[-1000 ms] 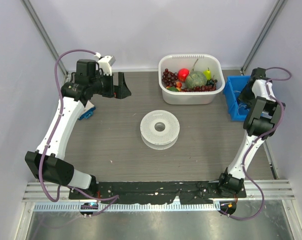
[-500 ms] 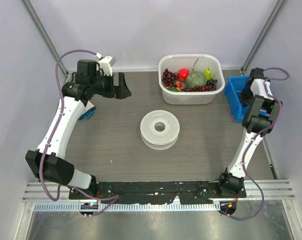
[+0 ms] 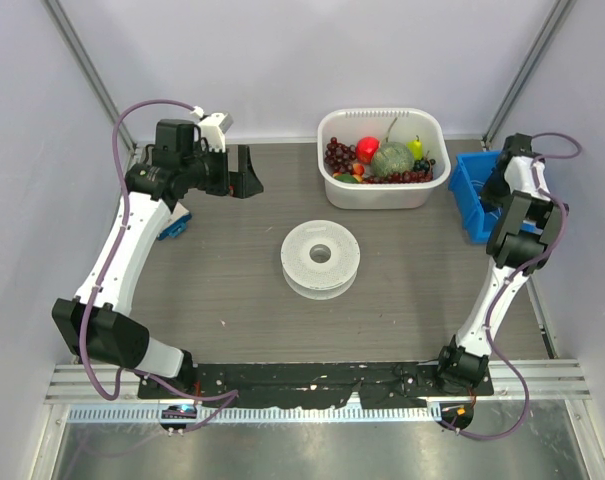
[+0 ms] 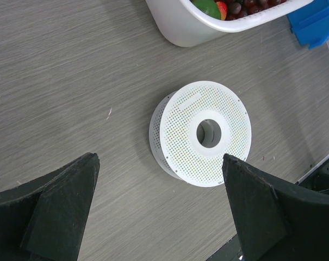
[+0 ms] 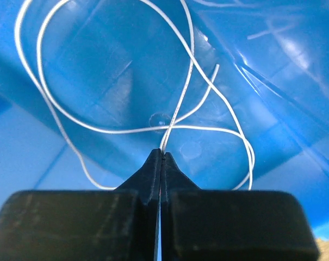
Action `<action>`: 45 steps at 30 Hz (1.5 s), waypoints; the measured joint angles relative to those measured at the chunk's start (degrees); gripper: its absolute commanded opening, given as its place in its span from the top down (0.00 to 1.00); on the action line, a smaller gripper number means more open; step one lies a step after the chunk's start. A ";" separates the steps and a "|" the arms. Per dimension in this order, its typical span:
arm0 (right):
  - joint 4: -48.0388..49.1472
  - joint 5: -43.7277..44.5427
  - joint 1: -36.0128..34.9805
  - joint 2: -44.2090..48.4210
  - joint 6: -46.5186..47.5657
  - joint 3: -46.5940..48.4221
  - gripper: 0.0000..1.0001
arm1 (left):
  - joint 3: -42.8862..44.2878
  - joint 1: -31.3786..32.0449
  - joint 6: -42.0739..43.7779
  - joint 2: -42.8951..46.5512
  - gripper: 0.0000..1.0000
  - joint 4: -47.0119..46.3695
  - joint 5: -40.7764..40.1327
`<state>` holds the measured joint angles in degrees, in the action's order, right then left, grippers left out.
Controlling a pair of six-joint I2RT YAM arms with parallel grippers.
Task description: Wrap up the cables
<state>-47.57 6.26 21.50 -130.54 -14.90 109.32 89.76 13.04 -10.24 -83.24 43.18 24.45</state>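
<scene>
The cable is a very thin white cord lying in loose loops on the floor of a blue bin. My right gripper is down inside that bin, shut with one strand of the cable pinched at its fingertips. In the top view the right arm hides these fingers and the cable. My left gripper hangs over the back left of the table, open and empty. A white perforated spool lies flat mid-table, below and between the left fingers.
A white tub of toy fruit stands at the back, just left of the blue bin; its corner shows in the left wrist view. A small blue object lies beside the left arm. Metal frame posts rise at both back corners.
The right gripper's jaws have closed on the cable strand in the bin, and the right wrist shifted slightly. The left arm and the spool have not moved.
</scene>
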 measured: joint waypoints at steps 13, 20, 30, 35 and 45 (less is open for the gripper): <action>4.44 -3.23 0.87 15.87 3.17 -1.53 0.99 | 0.00 0.00 -0.07 0.00 0.00 -0.02 0.02; 5.70 -10.64 0.87 23.67 6.08 -1.60 0.99 | 0.20 0.00 -0.09 0.00 0.00 0.13 0.02; 6.97 -30.25 0.85 35.87 5.68 5.66 0.99 | 2.43 0.00 -0.11 0.15 0.00 1.27 0.07; 9.88 -40.15 0.28 38.91 1.66 10.86 0.99 | 2.80 0.00 -0.15 0.87 0.00 1.75 0.07; 29.99 -57.20 -5.81 41.77 -18.51 17.62 0.99 | 5.49 0.00 -0.31 5.25 0.00 2.82 0.50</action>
<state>-17.58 -50.94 15.68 -88.77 -33.41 126.93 95.24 13.04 -10.55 -78.00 46.00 24.95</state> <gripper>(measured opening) 0.022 0.994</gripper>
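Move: My right hand is low inside the blue bin, already pinching the cable; the bin's middle is about 1 cm ahead and 2 cm left, and the cable's loose loops lie some 3 cm straight ahead and 2 cm lower. The spool stands about 50 cm to the left and 17 cm back, nearly level in height; the fruit basket some 33 cm left, 8 cm ahead. From my open left hand the spool lies about 18 cm right, 7 cm back, 25 cm below. I keep the cable pinched in my shut right fingers and haul it almost straight up out of the blue bin, then sweep left and a little back while still climbing, about 57 cm up and 24 cm left in all. Meanwhile that wrist swings up some 100 degrees, from pointing down to pointing forward-left, slightly above level. Late on, my open, empty left hand rises about 6 cm away from the spool. ##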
